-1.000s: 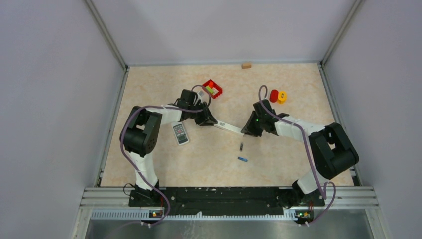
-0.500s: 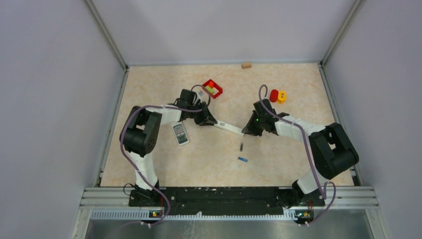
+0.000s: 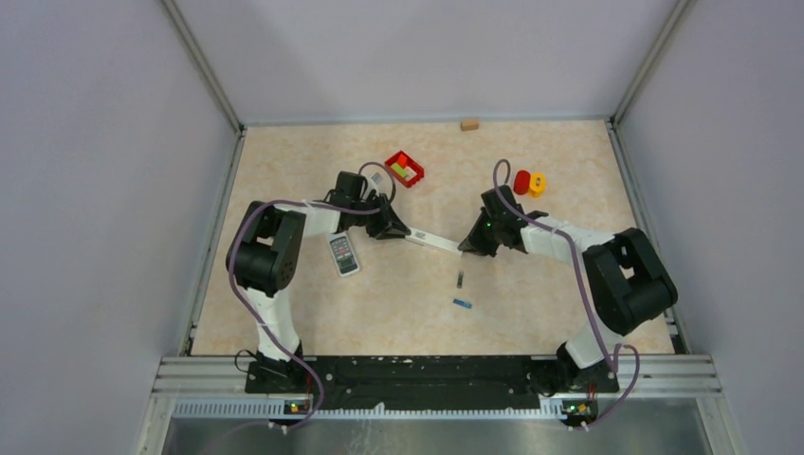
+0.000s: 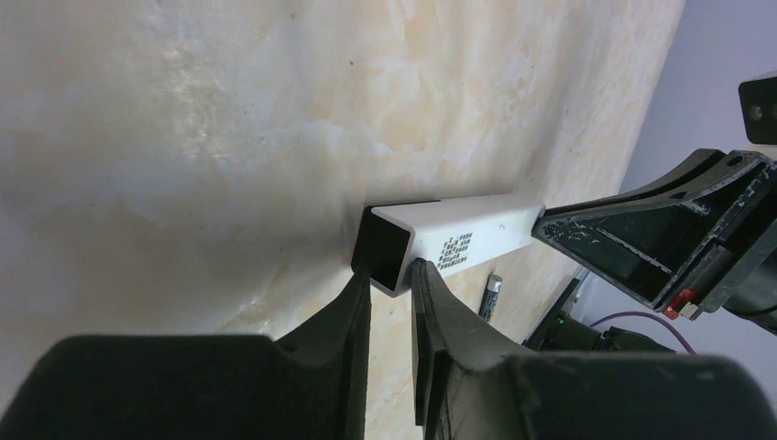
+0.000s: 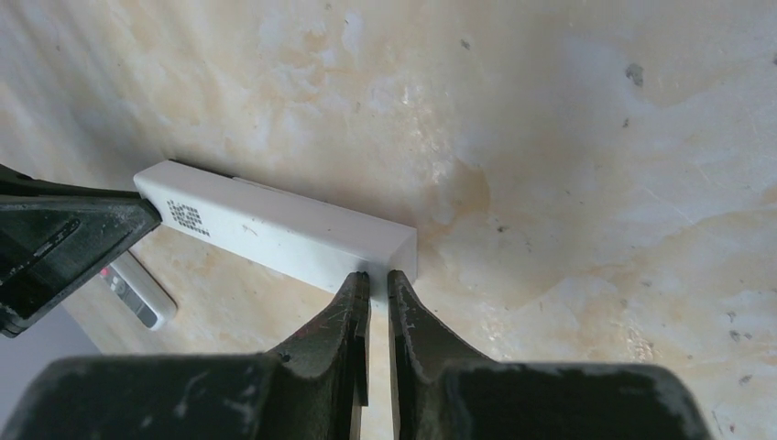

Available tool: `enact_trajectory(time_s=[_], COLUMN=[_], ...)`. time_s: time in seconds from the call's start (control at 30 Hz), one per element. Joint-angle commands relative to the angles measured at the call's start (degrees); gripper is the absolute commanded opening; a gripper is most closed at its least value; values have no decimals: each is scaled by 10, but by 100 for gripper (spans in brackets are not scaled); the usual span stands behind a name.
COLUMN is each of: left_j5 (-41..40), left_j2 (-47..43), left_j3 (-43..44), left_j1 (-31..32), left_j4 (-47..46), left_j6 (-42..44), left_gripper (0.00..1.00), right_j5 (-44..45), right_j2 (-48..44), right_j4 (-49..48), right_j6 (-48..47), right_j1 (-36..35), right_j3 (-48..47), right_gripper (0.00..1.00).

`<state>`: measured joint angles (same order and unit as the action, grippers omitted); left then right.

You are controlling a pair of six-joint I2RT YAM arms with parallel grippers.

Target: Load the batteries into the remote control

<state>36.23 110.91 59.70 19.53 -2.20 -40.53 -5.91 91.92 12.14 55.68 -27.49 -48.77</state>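
Observation:
A long white remote control (image 3: pixel 434 241) lies mid-table, spanning between both arms. My left gripper (image 3: pixel 396 230) is shut on its dark open end (image 4: pixel 383 246); in the left wrist view the gripper (image 4: pixel 392 277) has that corner between its fingertips. My right gripper (image 3: pixel 466 246) sits at the other end of the remote control (image 5: pixel 275 229), and in the right wrist view the gripper (image 5: pixel 377 278) is nearly closed, pinching the near edge. A dark battery (image 3: pixel 460 279) and a blue battery (image 3: pixel 462 303) lie on the table in front of the remote. The dark battery (image 4: pixel 492 295) also shows under the remote.
A second, grey remote (image 3: pixel 343 254) lies left of the white one, its edge (image 5: pixel 137 293) visible from the right wrist. A red tray (image 3: pixel 405 169) with small coloured pieces stands behind the left gripper. Red (image 3: pixel 521 181) and yellow (image 3: pixel 538 183) objects sit back right, a wooden block (image 3: pixel 469 123) at the far edge.
My right gripper's jaws have narrowed onto the remote's end. The remote and both grippers have shifted slightly to the left. The batteries have not moved.

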Motion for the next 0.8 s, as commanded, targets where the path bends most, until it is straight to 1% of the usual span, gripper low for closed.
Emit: enact_trajectory(time_s=[0.0, 0.13, 0.27, 0.33, 0.37, 0.57, 0.67, 0.7, 0.73, 0.77], left_j5=[-73, -62, -62, -67, -70, -91, -110, -116, -122, -126], left_j2=[53, 55, 41, 30, 23, -19, -39, -46, -54, -61], left_j3=[-40, -44, -40, -34, -30, 3, 31, 40, 48, 58], left_j1=[-9, -15, -17, -17, -17, -17, -17, -17, -18, -18], left_j4=[60, 48, 48, 57, 61, 96, 128, 137, 145, 152], left_j6=[31, 23, 18, 17, 17, 22, 34, 38, 41, 44], left_gripper=[0, 0, 0, 4, 7, 29, 43, 48, 55, 60], right_j5=[11, 25, 42, 55, 56, 90, 79, 70, 63, 53], right_j2=[57, 63, 45, 29, 20, -36, -53, -55, -55, -54], right_j4=[-20, -9, 10, 22, 24, 40, 35, 31, 30, 26], right_j6=[33, 41, 30, 19, 10, -59, -127, -155, -179, -208], right_j1=[-33, -40, -40, -39, -39, -37, -35, -36, -35, -36], right_j3=[-24, -34, -45, -54, -58, -91, -110, -117, -125, -131], right_gripper=[8, 8, 10, 13, 16, 39, 45, 47, 49, 53])
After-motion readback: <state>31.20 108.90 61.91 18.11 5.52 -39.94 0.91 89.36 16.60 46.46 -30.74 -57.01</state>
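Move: The remote control lies between both grippers, their fingertips at its two ends. Its middle is about 5 cm right and 2 cm back of the left hand, and about 5 cm left and 2 cm ahead of the right, roughly 1 cm below each. The white handset sits some 13 cm left and 4 cm back of the left hand. From the right hand, the dark battery is about 6 cm back and 1 cm left, the blue battery 10 cm straight back. With the right fingertips still against the near side of the remote's right end, nudge about 1 cm forward and slightly less left while the left gripper shifts left some 1 cm, then hold briefly. Open both grippers: lift the right one about 5 cm off the remote, going a little further forward and tilting its fingers outward, and ease the left another centimetre left. ##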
